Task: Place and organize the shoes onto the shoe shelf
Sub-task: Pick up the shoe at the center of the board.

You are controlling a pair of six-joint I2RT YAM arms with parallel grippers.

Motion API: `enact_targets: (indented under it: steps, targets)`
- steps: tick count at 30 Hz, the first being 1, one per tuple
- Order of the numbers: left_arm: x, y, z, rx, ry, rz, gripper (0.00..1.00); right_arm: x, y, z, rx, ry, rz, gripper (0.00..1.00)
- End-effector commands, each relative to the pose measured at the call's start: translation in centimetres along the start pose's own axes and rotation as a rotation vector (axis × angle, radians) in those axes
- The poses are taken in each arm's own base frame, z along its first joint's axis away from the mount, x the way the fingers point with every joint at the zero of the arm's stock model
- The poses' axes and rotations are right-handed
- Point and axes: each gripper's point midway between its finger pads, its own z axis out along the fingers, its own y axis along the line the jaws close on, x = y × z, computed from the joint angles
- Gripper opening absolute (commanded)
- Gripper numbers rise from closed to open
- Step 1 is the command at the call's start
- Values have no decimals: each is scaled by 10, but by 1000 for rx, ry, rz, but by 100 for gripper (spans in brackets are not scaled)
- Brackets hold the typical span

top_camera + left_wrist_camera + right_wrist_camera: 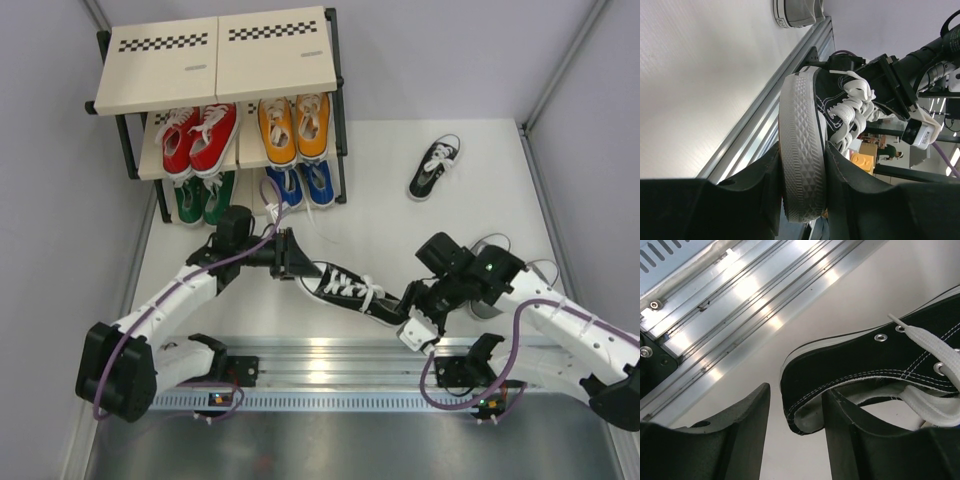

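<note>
A black shoe hangs between my two arms above the table's front middle. My left gripper is shut on its toe end; in the left wrist view the white patterned sole is pinched between both fingers. My right gripper is at the heel. In the right wrist view one finger sits inside the heel opening against the black heel wall, while the other finger stands apart from it with a gap. The shoe shelf stands at the back left. A second black shoe lies on the table to the shelf's right.
Red shoes and orange shoes fill the shelf's middle tier, green and blue the bottom one. A grey shoe lies under the right arm. An aluminium rail runs along the near edge.
</note>
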Motion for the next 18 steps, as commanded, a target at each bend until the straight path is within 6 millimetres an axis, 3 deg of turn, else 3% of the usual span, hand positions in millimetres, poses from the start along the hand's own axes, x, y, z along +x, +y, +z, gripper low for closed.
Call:
enact_targets:
  steps: [1, 4, 8, 14, 15, 16, 18]
  targets:
    - [2, -45, -9, 174, 66, 81, 0, 9, 2, 5, -11, 46, -37, 46]
    - [4, -46, -10, 181, 76, 80, 0, 13, -3, 3, 5, 77, -51, 44]
    - [6, -47, -11, 188, 82, 82, 0, 20, -4, 5, 8, 105, -48, 32]
    - [3, -49, -12, 178, 59, 113, 1, 7, -13, -6, 39, 77, -45, 0]
    - [2, -49, -12, 167, 44, 139, 5, 3, -14, -9, 51, 68, -15, 0]
    - [-1, -45, -13, 121, 23, 132, 20, -1, -17, -13, 61, 56, -4, 0]
    - [-9, -40, -16, 55, -39, 253, 32, -17, -21, -24, 84, 14, 41, 0]
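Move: Just ahead of the right fingers, about 2 cm forward and 1 cm lower, is the heel of the held black shoe; from the left hand, which grips its toe, that heel is some 21 cm right, 9 cm back and 3 cm lower. From the right hand, the nearer grey shoe lies about 24 cm right, 7 cm forward, and the other black shoe about 12 cm right, 36 cm forward, both some 12 cm lower. Easing forward about 1.5 cm and slightly down onto the black shoe's heel, the right hand, its fingers about half open, shuts them almost fully and pinches the back of the heel collar, one finger inside the shoe and one outside. The wrist tips only some 5 degrees; the left hand stays put, keeping its grip on the toe. ##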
